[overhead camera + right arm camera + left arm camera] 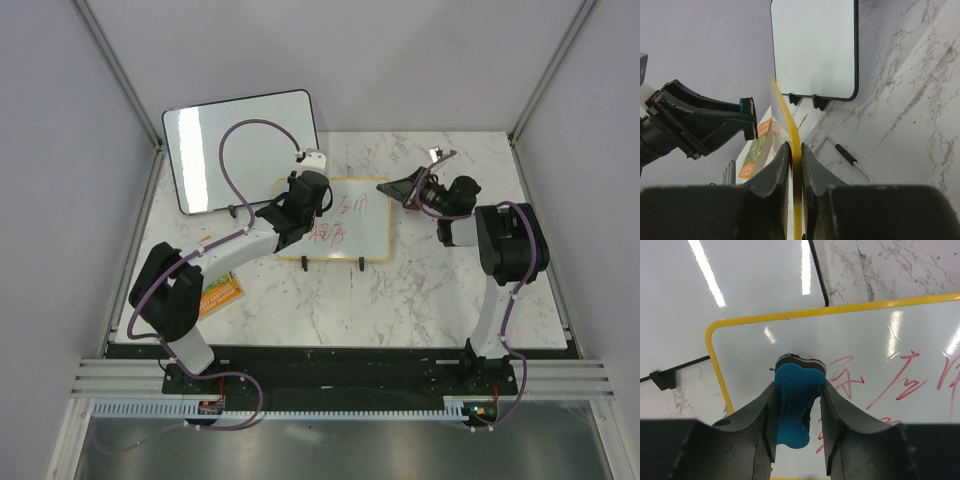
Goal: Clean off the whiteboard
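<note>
The small yellow-framed whiteboard (362,238) stands propped on black feet at the table's middle, with red handwritten characters (338,222) on it. My left gripper (306,192) is shut on a blue eraser (796,400) and holds its felt end just in front of the board's upper left corner, just left of the red characters (900,385) on the whiteboard (860,335). My right gripper (386,187) is shut on the board's yellow frame (791,137) at its upper right edge; in the right wrist view the frame runs edge-on between the fingers (779,167).
A larger black-framed white board (240,145) leans at the back left, also in the left wrist view (740,285) and the right wrist view (815,50). An orange-green packet (220,291) lies near the left arm. A wire loop with a black grip (846,155) lies behind the board.
</note>
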Available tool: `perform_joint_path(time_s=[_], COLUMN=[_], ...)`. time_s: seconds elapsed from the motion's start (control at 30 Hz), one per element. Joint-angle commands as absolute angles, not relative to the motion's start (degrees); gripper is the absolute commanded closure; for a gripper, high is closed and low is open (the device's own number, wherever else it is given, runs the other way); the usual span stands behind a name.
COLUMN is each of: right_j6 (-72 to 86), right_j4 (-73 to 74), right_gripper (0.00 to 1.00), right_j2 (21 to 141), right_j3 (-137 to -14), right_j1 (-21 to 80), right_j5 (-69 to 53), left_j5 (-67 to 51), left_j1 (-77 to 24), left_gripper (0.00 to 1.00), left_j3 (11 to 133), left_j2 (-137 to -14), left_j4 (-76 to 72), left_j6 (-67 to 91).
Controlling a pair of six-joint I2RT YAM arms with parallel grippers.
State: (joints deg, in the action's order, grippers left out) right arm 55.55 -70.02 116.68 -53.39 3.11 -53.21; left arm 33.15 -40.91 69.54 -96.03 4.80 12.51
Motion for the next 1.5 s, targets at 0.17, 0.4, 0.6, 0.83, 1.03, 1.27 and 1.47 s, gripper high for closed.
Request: perform_joint_path(time_s=[0.17, 0.4, 0.6, 0.83, 1.03, 1.27, 1.47], right_j6=[51.7, 48.9, 48.3, 48.0, 47.4, 46.8, 46.6], right_j4=[-78.7, -77.7, -76.7, -76.5, -76.2, -75.5, -75.5], right_gripper=[1.00, 1.00, 1.00, 1.00, 1.00, 1.00, 1.00], right_j2=[117.6, 116.0, 115.0, 114.4, 113.9, 113.5, 113.3], right_j3=[-50.6, -49.1, -48.7, -48.4, -48.1, -47.9, -47.6], right_j1=[3.0, 3.0, 3.0, 3.0, 3.0, 3.0, 3.0], right_j5=[-55.7, -55.0, -54.7, -54.8, -54.5, -54.2, -54.1], left_j5=[36.0, 29.4, 29.2, 19.4, 13.0, 15.1, 19.9], left_j1=[-39.2, -38.1, -38.0, -38.1, -40.7, -48.5, -53.0], left_gripper=[0.98, 0.98, 0.98, 0.98, 0.98, 0.98, 0.98], left_j3=[68.4, 64.0, 61.9, 61.9, 64.2, 72.1, 81.5], left_j2=[-96.5, -97.5, -99.2, -101.5, -103.4, -108.4, -115.7], left_j4=[0.3, -9.8, -15.3, -19.3, -18.8, -12.8, -7.2], left_j6=[11.4, 12.2, 11.1, 11.0, 12.4, 10.4, 9.4])
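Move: The left hand already holds the blue eraser at the board's upper left, and the middle of the remaining red writing lies about 7 cm to its right, roughly level in reach and some 4 cm lower. The board's right edge is about 18 cm to its right, with the red box about 23 cm right, 6 cm farther out and 10 cm lower. From the right hand, already pinching that edge near its top corner, the writing's middle lies some 10 cm left, 3 cm back and 4 cm down. The left hand eases slightly forward and left, drops about 3 cm down the board, then sweeps the gripped eraser across the writing, slowly at first and then fast, some 17 cm to the right and a little back, until it is close beside the right gripper at the edge, the wrist swinging about 25 degrees clockwise. The right fingers keep their pinch on the board's edge, giving about a centimetre back and down while they steady it. ##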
